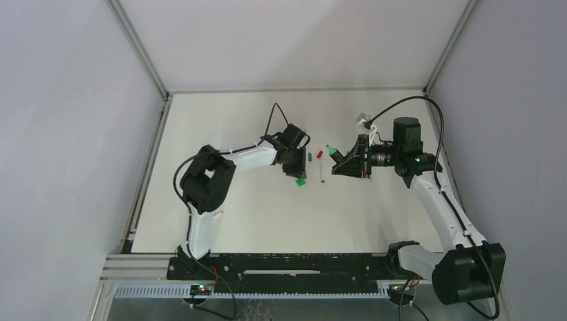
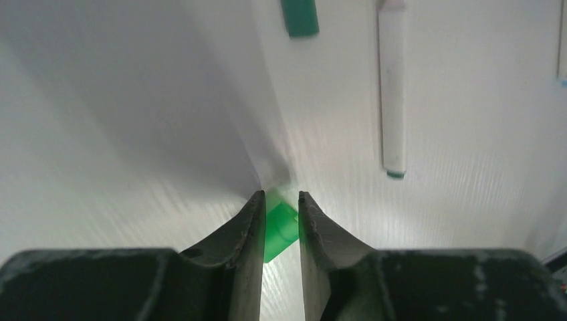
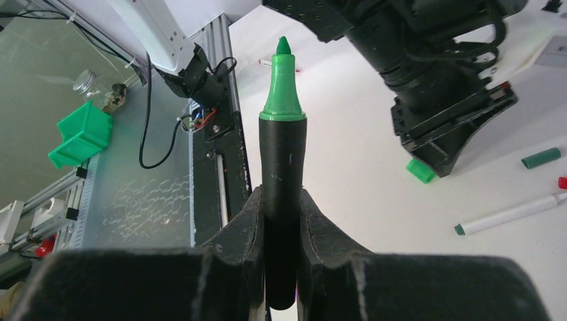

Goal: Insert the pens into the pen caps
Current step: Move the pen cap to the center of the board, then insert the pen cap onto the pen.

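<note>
A small bright green pen cap (image 2: 281, 227) sits pinched between the fingers of my left gripper (image 2: 281, 195). In the top view this cap (image 1: 301, 180) shows just under that gripper (image 1: 298, 174). My right gripper (image 3: 282, 200) is shut on a thick black pen (image 3: 283, 154) whose bare green tip points toward the left arm. The right gripper (image 1: 337, 159) is well above the left one. Between them on the table lie a white pen (image 1: 322, 171), a red cap (image 1: 319, 154) and a dark green cap (image 1: 310, 157).
The white pen (image 2: 392, 87) and dark green cap (image 2: 299, 17) lie just ahead of the left fingers. A green bin (image 3: 80, 137) sits off the table beyond the metal rail (image 3: 220, 80). White walls close in the table (image 1: 234, 221) at the back and on both sides.
</note>
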`<state>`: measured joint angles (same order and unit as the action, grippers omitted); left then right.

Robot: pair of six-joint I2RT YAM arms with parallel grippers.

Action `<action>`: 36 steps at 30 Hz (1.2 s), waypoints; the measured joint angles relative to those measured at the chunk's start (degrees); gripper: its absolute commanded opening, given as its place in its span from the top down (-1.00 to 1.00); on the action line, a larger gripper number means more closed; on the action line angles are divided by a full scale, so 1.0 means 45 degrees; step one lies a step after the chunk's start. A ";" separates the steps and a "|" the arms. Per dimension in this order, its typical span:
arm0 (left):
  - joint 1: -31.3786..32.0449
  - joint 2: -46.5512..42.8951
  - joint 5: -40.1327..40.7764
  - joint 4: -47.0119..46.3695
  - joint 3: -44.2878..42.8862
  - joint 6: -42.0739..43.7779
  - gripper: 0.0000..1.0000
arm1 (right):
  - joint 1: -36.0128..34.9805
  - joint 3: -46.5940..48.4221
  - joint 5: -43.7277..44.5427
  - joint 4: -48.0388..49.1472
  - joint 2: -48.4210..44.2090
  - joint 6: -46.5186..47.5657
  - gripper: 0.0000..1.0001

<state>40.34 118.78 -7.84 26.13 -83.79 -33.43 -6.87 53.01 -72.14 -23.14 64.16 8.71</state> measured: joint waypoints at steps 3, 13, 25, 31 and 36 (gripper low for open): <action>0.0160 -0.0583 -0.0024 -0.0311 0.0869 0.0029 0.41 | 0.0015 0.0000 -0.0039 0.0000 -0.0010 0.0000 1.00; 0.0597 -0.4226 0.0272 -0.2788 0.4085 0.0447 0.34 | 0.0015 0.0000 -0.0083 -0.0005 -0.0015 0.0000 1.00; 0.0971 -0.8626 0.0316 -0.7417 0.8335 0.2025 -0.23 | 0.0015 0.0000 -0.0083 -0.0005 -0.0024 0.0015 1.00; 0.1073 -0.7936 0.0505 -0.7339 0.8306 0.2958 -0.99 | 0.0034 0.0000 -0.0083 -0.0005 -0.0024 0.0024 1.00; 0.1107 -0.6713 0.0690 -0.6698 0.8043 0.3332 -1.00 | 0.0034 0.0000 -0.0078 -0.0005 -0.0024 0.0024 1.00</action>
<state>45.32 88.58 -4.73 -4.01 -47.59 -18.44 -6.72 53.01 -72.49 -23.16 64.05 8.82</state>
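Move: Right at the left fingertips is the green pen cap, about 1 cm back and 1 cm below the hand point. From the left hand, the dark green cap lies some 7 cm ahead and 3 cm to the right, the uncapped white pen's middle about 3 cm ahead and 7 cm right, and the red cap roughly 8 cm ahead and 6 cm right, all barely below. For the right hand, the green pen cap is about 13 cm left, 9 cm ahead and 24 cm down. Drawing back the last 3 cm or so close over the board with the green pen cap still at the fingertips, the left hand then lifts off it, rising about 12 cm while easing farther back and a little left. Its fingers tilt forward some 30 degrees and spread wide, and the hand comes halfway down again behind the cap. The right hand stays put, keeping its grip on the green-tipped black pen. ##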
